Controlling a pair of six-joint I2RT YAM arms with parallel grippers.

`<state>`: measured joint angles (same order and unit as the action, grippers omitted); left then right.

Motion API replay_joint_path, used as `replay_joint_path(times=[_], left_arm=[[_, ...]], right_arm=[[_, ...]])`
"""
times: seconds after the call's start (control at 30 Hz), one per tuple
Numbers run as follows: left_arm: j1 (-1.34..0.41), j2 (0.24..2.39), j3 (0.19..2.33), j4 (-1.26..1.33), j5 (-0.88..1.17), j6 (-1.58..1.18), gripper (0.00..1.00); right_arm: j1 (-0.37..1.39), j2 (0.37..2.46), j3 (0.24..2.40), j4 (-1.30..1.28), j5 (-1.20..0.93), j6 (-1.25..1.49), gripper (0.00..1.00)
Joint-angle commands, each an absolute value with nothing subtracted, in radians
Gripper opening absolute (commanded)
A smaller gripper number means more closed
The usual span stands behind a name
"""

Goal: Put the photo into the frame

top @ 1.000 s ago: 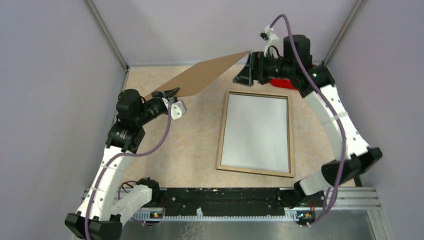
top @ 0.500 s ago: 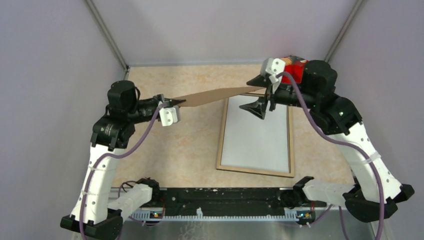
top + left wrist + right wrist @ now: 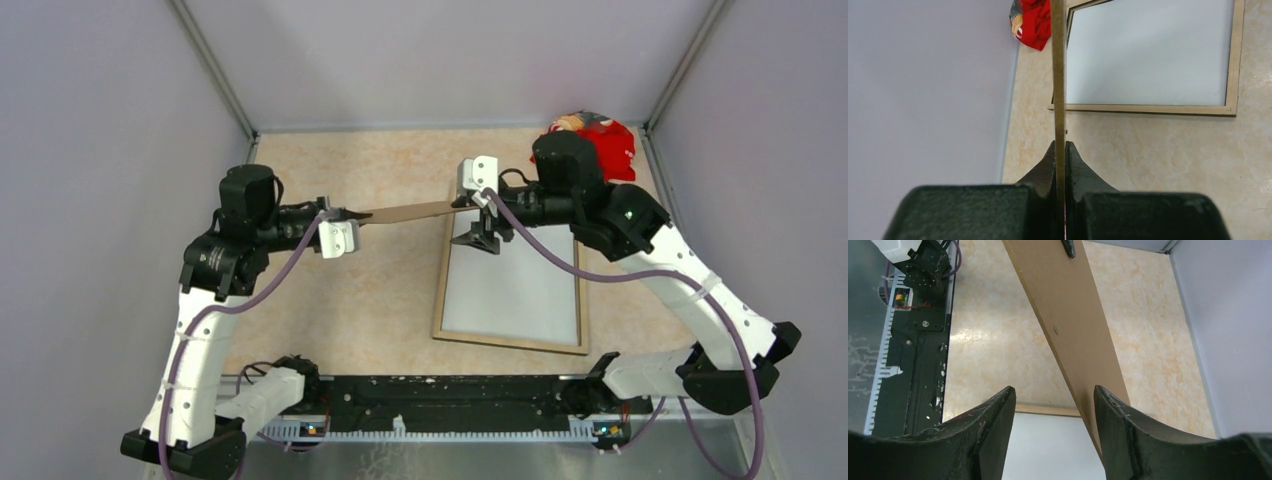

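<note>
The frame [image 3: 510, 341] lies on the table with its tan back up. The photo [image 3: 515, 285] fills it, plain white back showing. A plain brown backing board [image 3: 410, 211] hangs in the air to the frame's left, edge-on in the top view. My left gripper [image 3: 350, 214] is shut on the board's left end, and the left wrist view shows both fingers pinching it [image 3: 1059, 147]. My right gripper [image 3: 475, 218] is open around the board's right end, over the frame's far left corner. In the right wrist view the board [image 3: 1068, 315] runs against one finger, leaving a gap to the other [image 3: 1053, 388].
A red bag [image 3: 610, 140] lies in the back right corner. Grey walls close the table on three sides. A black rail [image 3: 450, 405] with both arm bases runs along the near edge.
The right gripper has swung from the back right toward the middle, and its jaws have narrowed. The board has turned edge-on. The left gripper has kept its hold.
</note>
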<state>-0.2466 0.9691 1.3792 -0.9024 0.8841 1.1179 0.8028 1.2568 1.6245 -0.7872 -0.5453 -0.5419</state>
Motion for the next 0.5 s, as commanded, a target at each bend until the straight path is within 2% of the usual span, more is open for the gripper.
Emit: replay_joint_path(times=[0.0, 0.27, 0.33, 0.4, 0.47], left_arm=[[-0.249, 0.956, 1.435, -0.818, 0.979, 1.166, 0.00], [-0.249, 0.936, 1.444, -0.828, 0.971, 1.192, 0.00], [-0.249, 0.936, 1.452, -0.827, 0.968, 1.186, 0.00], [-0.249, 0.934, 1.452, -0.818, 0.964, 1.179, 0.00], [-0.249, 0.927, 1.438, -0.760, 0.960, 1.149, 0.00]], right_arm=[[0.833, 1.274, 1.660, -0.754, -0.503, -0.606, 0.53], [0.852, 1.309, 1.649, -0.722, -0.436, -0.655, 0.32], [0.857, 1.313, 1.646, -0.714, -0.421, -0.665, 0.22], [0.862, 1.312, 1.639, -0.693, -0.394, -0.662, 0.00], [0.863, 1.301, 1.624, -0.654, -0.376, -0.651, 0.00]])
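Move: Some 8 cm to the right hand's left and 2 cm ahead, about level with it, is the middle of the brown backing board, seen edge-on from above, its right end just ahead of the open fingers. The same middle lies roughly 8 cm to the right of the left hand, which already holds the other end. From the right hand, the frame is about 11 cm right, 7 cm back and 36 cm below; the red cloth is 26 cm right, 20 cm ahead, 35 cm below. Closing its wide-open fingers to almost shut, the right hand eases forward and a little left towards the board, about 3 cm in all, dipping some 1 cm and turning by about 10 degrees, and pinches the board's right end. The left hand keeps its grip on the other end and stays practically in place. ##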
